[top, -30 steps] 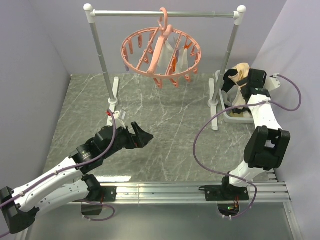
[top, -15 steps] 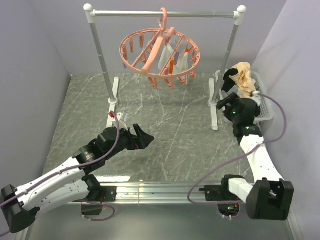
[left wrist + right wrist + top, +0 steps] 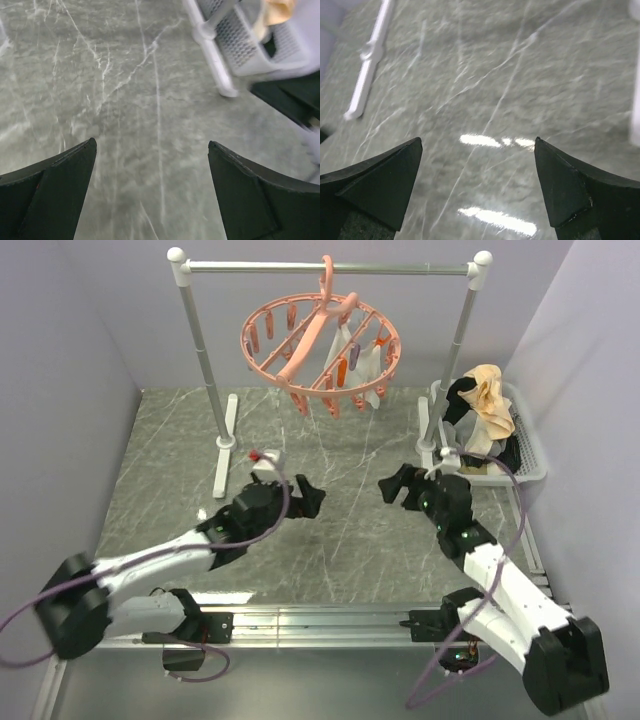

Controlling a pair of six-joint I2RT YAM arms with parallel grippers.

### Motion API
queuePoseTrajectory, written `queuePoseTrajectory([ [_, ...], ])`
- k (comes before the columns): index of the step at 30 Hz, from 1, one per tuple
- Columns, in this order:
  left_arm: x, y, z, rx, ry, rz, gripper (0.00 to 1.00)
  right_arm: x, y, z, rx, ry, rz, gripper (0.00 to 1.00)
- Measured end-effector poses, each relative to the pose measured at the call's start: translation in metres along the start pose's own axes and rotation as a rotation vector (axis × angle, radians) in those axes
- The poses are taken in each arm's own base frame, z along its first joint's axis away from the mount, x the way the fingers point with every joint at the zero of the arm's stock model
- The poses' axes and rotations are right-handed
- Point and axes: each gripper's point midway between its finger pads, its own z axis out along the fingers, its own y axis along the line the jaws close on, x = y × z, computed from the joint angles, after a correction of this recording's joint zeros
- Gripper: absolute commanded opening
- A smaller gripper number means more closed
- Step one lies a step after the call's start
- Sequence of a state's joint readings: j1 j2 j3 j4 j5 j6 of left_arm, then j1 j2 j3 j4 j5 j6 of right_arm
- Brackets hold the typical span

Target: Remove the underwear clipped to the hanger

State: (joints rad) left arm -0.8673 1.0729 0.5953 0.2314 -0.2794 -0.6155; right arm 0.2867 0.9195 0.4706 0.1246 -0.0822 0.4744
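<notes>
The salmon-pink hanger (image 3: 318, 345) hangs by its hook from the silver rail. Pale cream underwear (image 3: 358, 362) is still clipped on its right side, among orange and pink clips. My left gripper (image 3: 308, 498) is open and empty, low over the table below the hanger. My right gripper (image 3: 392, 485) is open and empty too, facing it from the right. The left wrist view shows my open left gripper (image 3: 151, 144) with only marble between the fingers. The right wrist view shows my right gripper (image 3: 478, 141) the same way.
A white basket (image 3: 528, 445) at the back right holds beige and black garments (image 3: 487, 395); it also shows in the left wrist view (image 3: 250, 45). The rail's uprights and white feet (image 3: 225, 435) (image 3: 428, 455) stand on either side of the hanger. Purple walls close in.
My right arm swung from the basket down and left to the middle of the table. My left gripper moved forward and right. The hanger has shifted slightly.
</notes>
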Motion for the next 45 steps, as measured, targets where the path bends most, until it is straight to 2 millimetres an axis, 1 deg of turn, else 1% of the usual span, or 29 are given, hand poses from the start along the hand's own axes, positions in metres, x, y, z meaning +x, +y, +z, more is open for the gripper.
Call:
queuePoseTrajectory([
  [2, 0.013, 0.005, 0.027, -0.026, 0.01, 0.057, 1.0, 0.01, 0.008, -0.011, -0.033, -0.006, -0.01, 1.0],
  [3, 0.021, 0.008, 0.044, -0.05, 0.026, 0.091, 0.99, 0.012, 0.013, -0.016, -0.049, -0.017, -0.014, 1.0],
  [5, 0.031, 0.008, 0.075, -0.075, 0.047, 0.135, 0.99, 0.011, 0.02, -0.024, -0.068, -0.043, -0.016, 1.0],
  [6, 0.033, 0.006, 0.091, -0.084, 0.051, 0.154, 0.99, 0.009, 0.022, -0.029, -0.073, -0.061, -0.013, 1.0],
  [8, 0.031, -0.001, 0.12, -0.086, 0.031, 0.174, 1.0, 0.002, 0.022, -0.036, -0.065, -0.1, -0.001, 1.0],
  [10, 0.025, -0.009, 0.137, -0.075, -0.001, 0.18, 1.0, -0.006, 0.019, -0.043, -0.048, -0.145, 0.014, 1.0],
  [13, 0.012, -0.02, 0.153, -0.06, -0.049, 0.177, 1.0, -0.016, 0.011, -0.055, -0.014, -0.221, 0.051, 1.0],
  [16, -0.003, -0.037, 0.173, -0.033, -0.105, 0.158, 1.0, -0.025, 0.005, -0.068, 0.002, -0.293, 0.091, 1.0],
  [19, -0.009, -0.046, 0.19, -0.019, -0.155, 0.138, 0.99, -0.037, 0.007, -0.08, -0.014, -0.357, 0.131, 1.0],
  [21, -0.007, -0.047, 0.202, -0.027, -0.184, 0.133, 0.99, -0.038, 0.008, -0.082, -0.019, -0.362, 0.145, 1.0],
  [25, 0.007, -0.054, 0.23, -0.065, -0.222, 0.149, 0.99, -0.031, 0.005, -0.081, -0.008, -0.337, 0.162, 1.0],
  [29, 0.018, -0.06, 0.25, -0.11, -0.271, 0.153, 1.0, -0.028, 0.006, -0.083, -0.023, -0.338, 0.176, 1.0],
  [31, 0.019, -0.06, 0.258, -0.143, -0.294, 0.15, 0.99, -0.029, 0.006, -0.084, -0.027, -0.34, 0.179, 1.0],
  [35, 0.005, -0.06, 0.28, -0.215, -0.365, 0.119, 1.0, -0.026, 0.006, -0.085, -0.03, -0.332, 0.177, 1.0],
  [42, -0.035, -0.063, 0.31, -0.27, -0.458, 0.069, 0.99, -0.029, 0.013, -0.094, -0.075, -0.347, 0.186, 1.0],
  [43, -0.038, -0.062, 0.312, -0.274, -0.462, 0.066, 0.97, -0.029, 0.014, -0.094, -0.079, -0.345, 0.185, 1.0],
  [44, -0.039, -0.059, 0.314, -0.279, -0.462, 0.066, 0.93, -0.028, 0.014, -0.095, -0.081, -0.343, 0.185, 1.0],
  [45, -0.04, -0.057, 0.316, -0.283, -0.462, 0.065, 0.79, -0.028, 0.015, -0.095, -0.084, -0.34, 0.184, 1.0],
])
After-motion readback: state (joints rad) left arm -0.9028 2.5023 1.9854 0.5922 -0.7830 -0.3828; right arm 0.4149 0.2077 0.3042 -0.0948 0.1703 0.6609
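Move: The white underwear still clipped under the hanger's right side hangs about 29 cm ahead of the left hand, 19 cm to its right and some 8 cm higher. The hanger's middle is roughly 9 cm to the left of the underwear and 15 cm above it. The laundry basket stands about 28 cm to the right of the underwear, 7 cm nearer and some 20 cm lower. From the right hand the underwear is about 25 cm ahead, 2 cm left and 11 cm up. To the underwear's hanging lower end comes the open left hand, sweeping some 25 cm forward and 20 cm right, first dipping about 5 cm and then wavering just below its starting height, while it swings counter-clockwise and tips its fingertips up, ending with the cloth between them in view. The open right hand backs off some 8 cm and rises 6 cm, tilting its fingers up. ##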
